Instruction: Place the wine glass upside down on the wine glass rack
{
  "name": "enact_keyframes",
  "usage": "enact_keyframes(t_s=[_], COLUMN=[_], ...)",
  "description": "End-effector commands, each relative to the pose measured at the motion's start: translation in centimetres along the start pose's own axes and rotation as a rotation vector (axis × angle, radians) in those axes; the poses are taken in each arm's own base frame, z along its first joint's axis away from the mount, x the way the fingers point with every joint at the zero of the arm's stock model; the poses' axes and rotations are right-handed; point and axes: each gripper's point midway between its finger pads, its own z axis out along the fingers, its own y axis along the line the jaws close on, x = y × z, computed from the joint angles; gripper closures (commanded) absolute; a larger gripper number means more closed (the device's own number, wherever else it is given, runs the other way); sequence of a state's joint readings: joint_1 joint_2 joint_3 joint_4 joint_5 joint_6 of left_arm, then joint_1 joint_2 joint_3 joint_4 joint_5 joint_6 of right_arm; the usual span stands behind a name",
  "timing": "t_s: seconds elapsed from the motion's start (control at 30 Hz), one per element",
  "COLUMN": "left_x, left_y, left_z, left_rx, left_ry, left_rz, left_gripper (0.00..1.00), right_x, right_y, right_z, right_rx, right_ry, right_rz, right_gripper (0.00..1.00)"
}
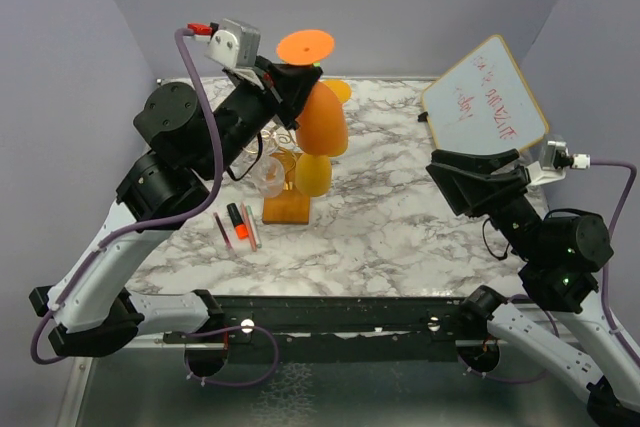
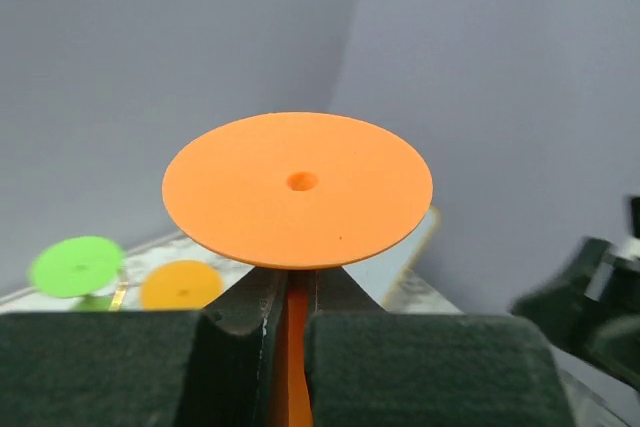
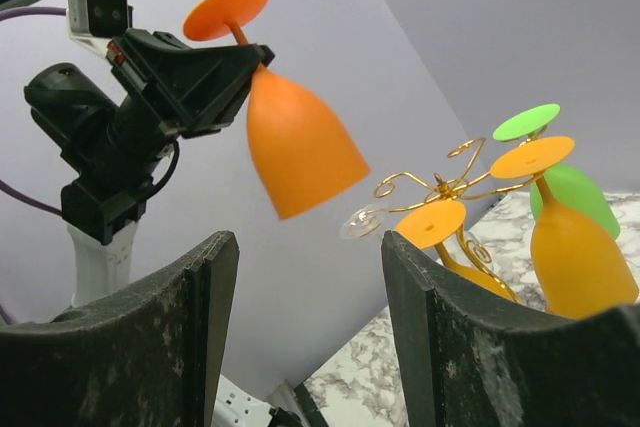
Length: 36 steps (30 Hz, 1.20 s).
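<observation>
An orange wine glass (image 1: 322, 122) hangs upside down, foot (image 1: 305, 45) on top, with my left gripper (image 1: 290, 77) shut on its stem. It is held in the air just above and right of the wine glass rack (image 1: 284, 161), a gold wire stand on a wooden base (image 1: 286, 209). In the left wrist view the stem (image 2: 290, 347) is pinched between the jaws of the left gripper (image 2: 292, 307), under the foot (image 2: 298, 190). My right gripper (image 1: 445, 179) is open and empty, well right of the rack. From it I see the orange glass (image 3: 300, 142) left of the rack (image 3: 440, 185).
The rack carries a yellow glass (image 3: 580, 257), a green glass (image 3: 570, 192), another yellow glass (image 1: 313, 175) and a clear one (image 1: 268, 177). Markers (image 1: 238, 225) lie left of the base. A small whiteboard (image 1: 484, 97) leans at the back right.
</observation>
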<state>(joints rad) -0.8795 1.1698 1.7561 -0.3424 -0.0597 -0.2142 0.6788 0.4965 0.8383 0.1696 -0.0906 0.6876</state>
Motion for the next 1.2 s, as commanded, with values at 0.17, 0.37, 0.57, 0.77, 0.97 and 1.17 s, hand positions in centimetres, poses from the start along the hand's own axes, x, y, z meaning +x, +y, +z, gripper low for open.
enact_keyframes(t_s=[0.17,0.37,0.57,0.77,0.97,1.17], left_x=[-4.4,-6.0,-4.1,-2.3,0.6,6.1], left_y=[13.7,16.6,23.2,29.2,34.1,32.6], left_z=[-4.3,-6.4,-6.3,-6.8,-11.0,-13.2], left_rx=[-0.826,-1.021,-1.088,-1.134,-1.236,-1.070], left_ry=[-0.169,-0.165,-0.058,0.028,0.158,0.255], left_rz=[0.331,0.437,0.449,0.435,0.396,0.266], left_gripper=[1.00,1.00,1.00,1.00,1.00,1.00], right_x=[-0.1,0.4,1.2,1.1,1.1,1.9], right_y=[-0.9,-1.2,-1.8,-1.8,-2.1,-2.4], right_z=[0.5,1.2,1.6,1.6,1.8,2.2], right_rx=[0.050,0.049,0.052,0.059,0.068,0.068], right_ry=[-0.007,0.008,0.021,0.023,0.028,0.051], right_rz=[0.010,0.001,0.008,-0.004,-0.014,-0.007], right_gripper=[0.36,0.36,0.36,0.36,0.36,0.36])
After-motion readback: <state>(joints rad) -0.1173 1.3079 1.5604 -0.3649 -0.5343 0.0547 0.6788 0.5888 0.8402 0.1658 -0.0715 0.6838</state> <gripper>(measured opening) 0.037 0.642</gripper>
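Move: Ahead of the left hand, which already holds the orange wine glass upside down by its stem, the rack's empty back-left hook lies about 18 cm forward, 10 cm left and 28 cm below. Some 35 cm down hang the green glass (19 ahead, 2 left), the near orange glass (5 ahead, 1 right) and a clear glass (11 ahead, 16 left). From the right hand that hook is about 25 cm ahead, 27 left, 19 below. Swinging left and forward high over the rack's left side, the left hand carries the glass some 30 cm left and nearly 20 cm forward, turning about 70 degrees counter-clockwise; midway it starts sinking, ending 14 cm lower with the fingers tipped downward. Its grip on the stem stays shut. The open, empty right hand eases about 4 cm forward, down and left. ##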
